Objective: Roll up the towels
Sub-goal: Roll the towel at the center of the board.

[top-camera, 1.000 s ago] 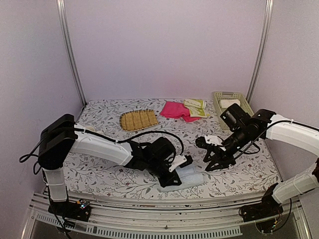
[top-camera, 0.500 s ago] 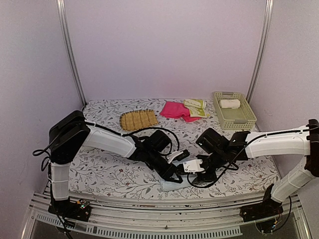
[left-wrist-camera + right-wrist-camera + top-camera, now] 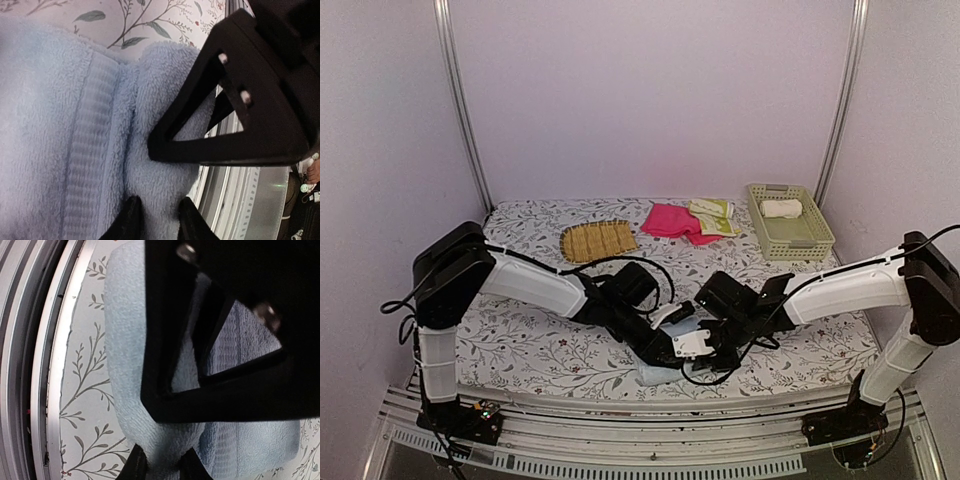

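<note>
A light blue towel (image 3: 653,376), partly rolled, lies by the table's front edge. Both grippers meet on it. My left gripper (image 3: 667,347) stands open astride a puffed fold of the blue towel (image 3: 50,125), its tips (image 3: 161,222) resting loosely on either side. My right gripper (image 3: 698,350) is shut, pinching the roll's end (image 3: 162,467) of the same towel (image 3: 125,330). Each wrist view shows the other gripper's black finger frame close above. At the back lie a pink towel (image 3: 669,222) and a pale yellow-green towel (image 3: 712,215). A cream-white rolled towel (image 3: 781,208) sits in the basket.
The pale green lattice basket (image 3: 807,240) stands at the back right. A tan woven mat (image 3: 598,240) lies at the back centre-left. The metal rail (image 3: 45,365) of the table's front edge runs right beside the blue towel.
My right arm swung in from the right to the blue towel and closed on its end. The left gripper stayed at the towel and its jaws loosened.
</note>
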Controlling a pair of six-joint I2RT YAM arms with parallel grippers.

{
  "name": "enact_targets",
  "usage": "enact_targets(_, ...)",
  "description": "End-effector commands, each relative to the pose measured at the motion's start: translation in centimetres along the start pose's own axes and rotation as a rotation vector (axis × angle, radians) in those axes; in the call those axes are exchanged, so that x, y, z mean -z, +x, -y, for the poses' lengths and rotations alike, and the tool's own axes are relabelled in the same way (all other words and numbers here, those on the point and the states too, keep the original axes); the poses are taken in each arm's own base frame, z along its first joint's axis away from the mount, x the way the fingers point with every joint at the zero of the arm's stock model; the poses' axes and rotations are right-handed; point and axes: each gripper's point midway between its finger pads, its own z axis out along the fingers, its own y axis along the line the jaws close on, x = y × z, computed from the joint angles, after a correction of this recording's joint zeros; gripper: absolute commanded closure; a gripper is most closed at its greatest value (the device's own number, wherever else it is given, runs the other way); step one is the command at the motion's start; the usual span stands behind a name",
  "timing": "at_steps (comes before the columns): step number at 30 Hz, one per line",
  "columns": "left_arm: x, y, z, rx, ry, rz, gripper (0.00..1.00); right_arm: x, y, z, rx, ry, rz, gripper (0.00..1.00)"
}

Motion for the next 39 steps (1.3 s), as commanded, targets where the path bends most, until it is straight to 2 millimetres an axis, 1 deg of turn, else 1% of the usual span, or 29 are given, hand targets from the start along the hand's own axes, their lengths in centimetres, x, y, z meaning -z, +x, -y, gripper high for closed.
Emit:
enact_targets(1,2.3,2.7,-1.1,0.018,-0.11,-0.018,0.67,-1.2,1.7,-4.0,-0.025,-0.196,-0.06,0.86)
enact_targets(2,3.2,2.3,-1.1,0.009,-0.153,0.019,0.62,-0.9,1.4,-4.6,-0.036,-0.238,-0.048,0.86)
enact_targets(3,3.9,2.3,-1.2,0.008,-0.182,0.043,0.59,-0.5,1.1,-5.2,-0.049,-0.279,-0.045,0.87)
enact_targets(6,6.2,2.2,-0.3,-0.011,-0.239,0.145,0.57,0.5,0.4,-6.5,-0.091,-0.389,-0.039,0.88)
enact_targets(7,6.9,2.7,-0.1,-0.024,-0.272,0.174,0.56,0.7,0.2,-6.8,-0.105,-0.422,-0.043,0.89)
enact_targets(8,7.5,2.9,0.5,-0.047,-0.294,0.2,0.56,0.8,0.2,-7.0,-0.123,-0.454,-0.053,0.89)
enact_targets(10,8.6,3.1,1.4,-0.096,-0.357,0.251,0.56,0.7,0.0,-7.0,-0.168,-0.519,-0.062,0.89)
enact_targets(12,9.5,3.5,2.4,-0.181,-0.453,0.287,0.57,0.4,0.0,-6.8,-0.238,-0.614,-0.069,0.88)
enact_targets(13,9.5,4.2,3.2,-0.232,-0.507,0.285,0.57,0.4,-0.1,-6.6,-0.276,-0.661,-0.07,0.88)
enact_targets(14,10.0,4.6,3.3,-0.263,-0.589,0.293,0.58,0.3,-0.2,-6.1,-0.313,-0.697,-0.071,0.88)
enact_targets(15,10.3,5.0,3.5,-0.298,-0.64,0.294,0.58,0.3,-0.6,-5.2,-0.34,-0.719,-0.063,0.88)
enact_targets(17,10.4,5.8,4.1,-0.354,-0.699,0.278,0.58,-0.3,-0.3,-4.9,-0.381,-0.773,-0.082,0.88)
enact_targets(21,9.1,6.4,5.9,-0.453,-0.705,0.233,0.58,-2.5,1.3,-4.1,-0.441,-0.802,-0.158,0.87)
enact_targets(24,7.3,6.2,6.3,-0.535,-0.756,0.172,0.55,-4.1,2.6,-4.2,-0.492,-0.823,-0.216,0.87)
enact_targets(26,5.9,6.0,6.2,-0.59,-0.788,0.121,0.54,-4.6,2.9,-4.3,-0.509,-0.826,-0.23,0.87)
enact_targets(30,3.0,5.0,5.2,-0.68,-0.862,0.045,0.51,-4.7,2.8,-4.2,-0.514,-0.825,-0.226,0.86)
enact_targets(32,2.1,4.2,4.8,-0.715,-0.906,0.031,0.5,-4.8,2.9,-4.2,-0.516,-0.819,-0.227,0.86)
enact_targets(35,1.6,3.5,4.0,-0.76,-0.977,0.004,0.5,-4.7,3.0,-4.3,-0.518,-0.818,-0.232,0.85)
enact_targets(39,1.3,3.6,2.7,-0.788,-1.025,-0.036,0.51,-4.6,3.0,-4.4,-0.518,-0.817,-0.229,0.85)
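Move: The blue towel's roll lies in the left gripper's already opening fingers, its middle about 2 cm to the right and 1 cm lower; from the right gripper, already closing on it, the middle is roughly 4 cm left and 1 cm lower. The unrolled part's middle is some 6 cm ahead of the left gripper, 2 cm right and 2 cm below. The table's near edge runs about 6 cm behind both grippers, 3 cm below. Keep the right gripper pinched on the roll; draw it back about 3 cm and tip the wrist so its fingers swing back towards the base by nearly 60 degrees, turning the roll forward. Meanwhile slide the left gripper off leftward, lift it some 7 cm, swing it back, then bring it down to the right around the roll, jaws half open and fingers tipped forward. ##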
